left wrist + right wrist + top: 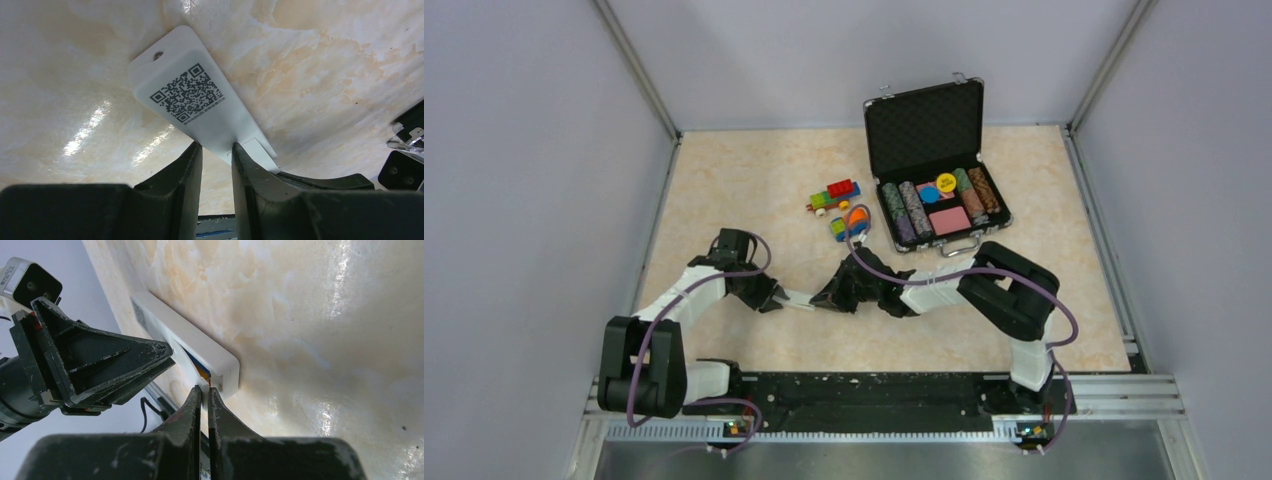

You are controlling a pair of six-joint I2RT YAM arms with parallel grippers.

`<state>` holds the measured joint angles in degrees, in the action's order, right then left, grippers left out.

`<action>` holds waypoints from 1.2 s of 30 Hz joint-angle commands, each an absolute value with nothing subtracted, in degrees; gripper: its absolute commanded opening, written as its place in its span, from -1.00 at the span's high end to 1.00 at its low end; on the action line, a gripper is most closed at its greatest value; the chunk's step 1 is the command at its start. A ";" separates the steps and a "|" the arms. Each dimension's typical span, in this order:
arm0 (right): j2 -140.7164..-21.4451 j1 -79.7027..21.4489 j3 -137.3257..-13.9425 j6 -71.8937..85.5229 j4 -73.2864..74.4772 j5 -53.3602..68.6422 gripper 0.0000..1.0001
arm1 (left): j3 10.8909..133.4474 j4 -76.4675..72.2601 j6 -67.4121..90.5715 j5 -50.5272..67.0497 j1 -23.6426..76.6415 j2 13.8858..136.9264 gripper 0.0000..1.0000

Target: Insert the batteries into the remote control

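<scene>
The remote control (190,95) is a slim white bar, lying on the table with its QR-code back towards the left wrist camera. My left gripper's (216,146) tips press on its back. In the top view the remote (799,299) bridges both grippers at the table's middle front. Blue and orange batteries (202,371) show in its compartment, under a thin white cover (192,360) that stands slightly off. My right gripper (205,388) is shut, its tips at that cover's end by the remote's (220,362) end. Whether it pinches the cover, I cannot tell.
An open black case (924,120) with poker chips stands at the back right. Colourful toy vehicles (834,195) lie left of it, one (852,220) close behind the right wrist. The arms' mounting rail (874,390) runs along the near edge.
</scene>
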<state>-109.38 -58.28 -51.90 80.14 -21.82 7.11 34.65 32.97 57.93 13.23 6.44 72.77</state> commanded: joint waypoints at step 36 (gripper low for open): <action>-113.12 -59.32 -60.63 74.46 4.45 2.70 0.48 | 32.61 31.36 57.04 10.32 6.50 75.30 0.35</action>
<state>-110.26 -58.50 -60.47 76.49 -2.94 5.37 34.06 31.62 57.93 15.38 6.44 73.47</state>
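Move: The right hand pinches the free end of the white battery cover; the battery slot it is to close has its middle about 3 cm to this hand's left, 1 cm farther out and 1 cm below. The remote's own middle is roughly 6 cm left, 1 cm out and 1 cm down, and the orange toy car stands some 15 cm ahead and 7 cm right, about 1 cm lower. From the left hand, gripping the remote, the slot is around 4 cm right, 1 cm back and about level. The right hand lets go of the raised end of the battery cover, its fingers parting from shut to about a quarter open while it tips some 10 degrees to point more steeply down, then sinks about 1.5 cm in all and shifts roughly 1 cm to its right, ending with one finger over the cover's end and the other off beyond the remote's end. The left hand keeps its grip on the remote, bracing it with barely a half-centimetre drift to the right. ##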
